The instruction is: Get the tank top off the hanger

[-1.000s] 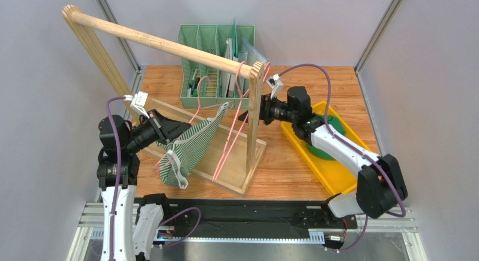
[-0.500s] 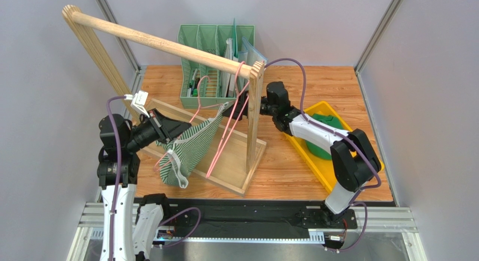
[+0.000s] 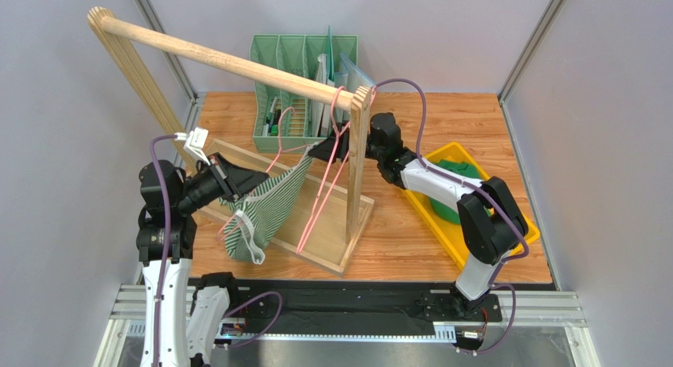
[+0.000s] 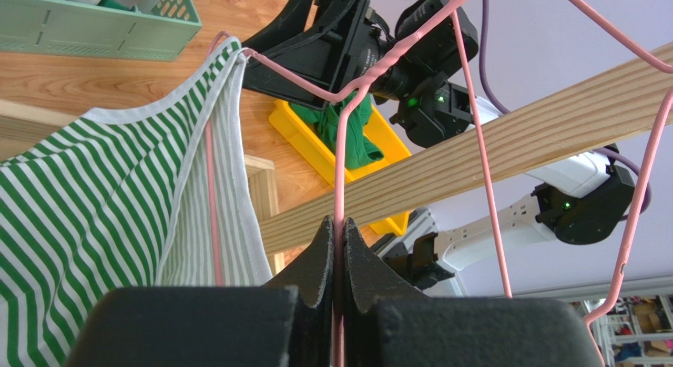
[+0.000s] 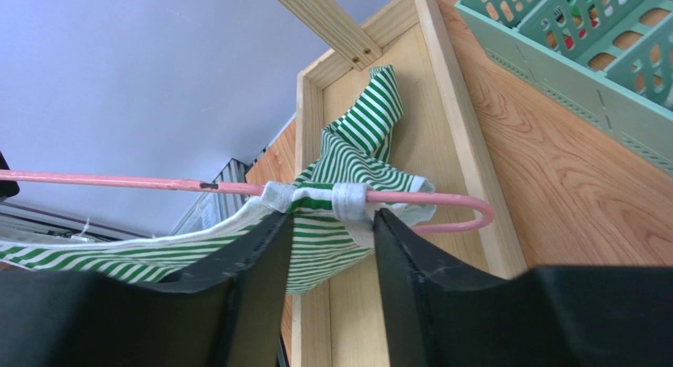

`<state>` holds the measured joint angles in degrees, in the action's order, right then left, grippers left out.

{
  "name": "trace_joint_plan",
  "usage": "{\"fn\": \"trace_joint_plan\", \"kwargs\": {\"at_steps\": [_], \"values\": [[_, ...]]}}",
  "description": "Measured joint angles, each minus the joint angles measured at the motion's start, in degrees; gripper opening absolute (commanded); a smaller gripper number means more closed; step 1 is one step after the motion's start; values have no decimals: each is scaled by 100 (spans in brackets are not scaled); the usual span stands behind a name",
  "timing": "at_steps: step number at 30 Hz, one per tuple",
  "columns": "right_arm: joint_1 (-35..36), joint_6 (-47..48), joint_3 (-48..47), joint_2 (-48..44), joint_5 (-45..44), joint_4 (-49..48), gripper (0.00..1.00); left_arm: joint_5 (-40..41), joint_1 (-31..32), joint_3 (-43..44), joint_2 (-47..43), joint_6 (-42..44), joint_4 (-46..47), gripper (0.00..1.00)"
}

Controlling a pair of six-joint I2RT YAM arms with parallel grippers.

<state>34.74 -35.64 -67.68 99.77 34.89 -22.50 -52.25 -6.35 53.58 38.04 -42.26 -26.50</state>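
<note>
A green-and-white striped tank top (image 3: 265,209) hangs on a pink wire hanger (image 3: 324,189) held clear of the wooden rail (image 3: 237,65). My left gripper (image 3: 241,180) is shut on the hanger's wire (image 4: 340,185), next to the top's left side. My right gripper (image 3: 320,150) is open at the hanger's right end, its fingers (image 5: 261,256) straddling the white-edged strap (image 5: 347,203) on the wire (image 5: 426,199). The top (image 4: 95,209) fills the left of the left wrist view.
The wooden rack's base tray (image 3: 332,253) and right post (image 3: 357,162) stand mid-table. A green organiser (image 3: 304,83) sits behind. A yellow tray (image 3: 474,241) with green cloth (image 3: 446,205) lies at right.
My right arm swung left from beside the post to the hanger's right end, and its open fingers now straddle the strap. The hanger shifted slightly. The left arm has not moved.
</note>
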Motion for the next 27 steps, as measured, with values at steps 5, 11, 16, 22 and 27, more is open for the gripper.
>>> {"fn": "trace_joint_plan", "kwargs": {"at_steps": [5, 11, 16, 22, 27], "values": [[46, -164, 39, 50, 0, -382, 44, 7, 2, 24, -37, 39, -114, 0], [46, -369, 70, 55, -11, -693, 15, 9, 2, 68, -61, 63, -166, 0], [50, -448, 90, 55, -245, -662, 0, 103, 2, 140, -74, 146, -297, 0], [57, -470, 114, 37, -1005, 28, 0, 286, 2, 317, -146, 293, -551, 0], [55, -619, 129, -122, -1711, 861, 0, 426, 2, 326, -212, 428, -645, 0]]}}
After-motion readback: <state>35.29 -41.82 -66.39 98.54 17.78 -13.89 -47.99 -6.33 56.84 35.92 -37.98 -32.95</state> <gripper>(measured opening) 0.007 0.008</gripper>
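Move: The striped tank top's far strap, on the hanger's curved end, sits between my half-open right fingertips, about 1 cm ahead and 2 cm to the left. From that hand the rack's post stands roughly 9 cm right and 6 cm back, the empty pink hanger some 4 cm right and 6 cm back, and the green basket about 22 cm ahead, well below. From my left hand the strap lies about 12 cm ahead, 9 cm right and 9 cm lower. I raise my right hand a centimetre or two as its fingers shut and pinch the strap, then pull it down about 5 cm, and also forward and to the right towards the hanger's tip, swinging clockwise some 15 degrees and tipping the fingers down. My left hand keeps its pinch on the hanger's near shoulder, almost still, and holds against the pull. ##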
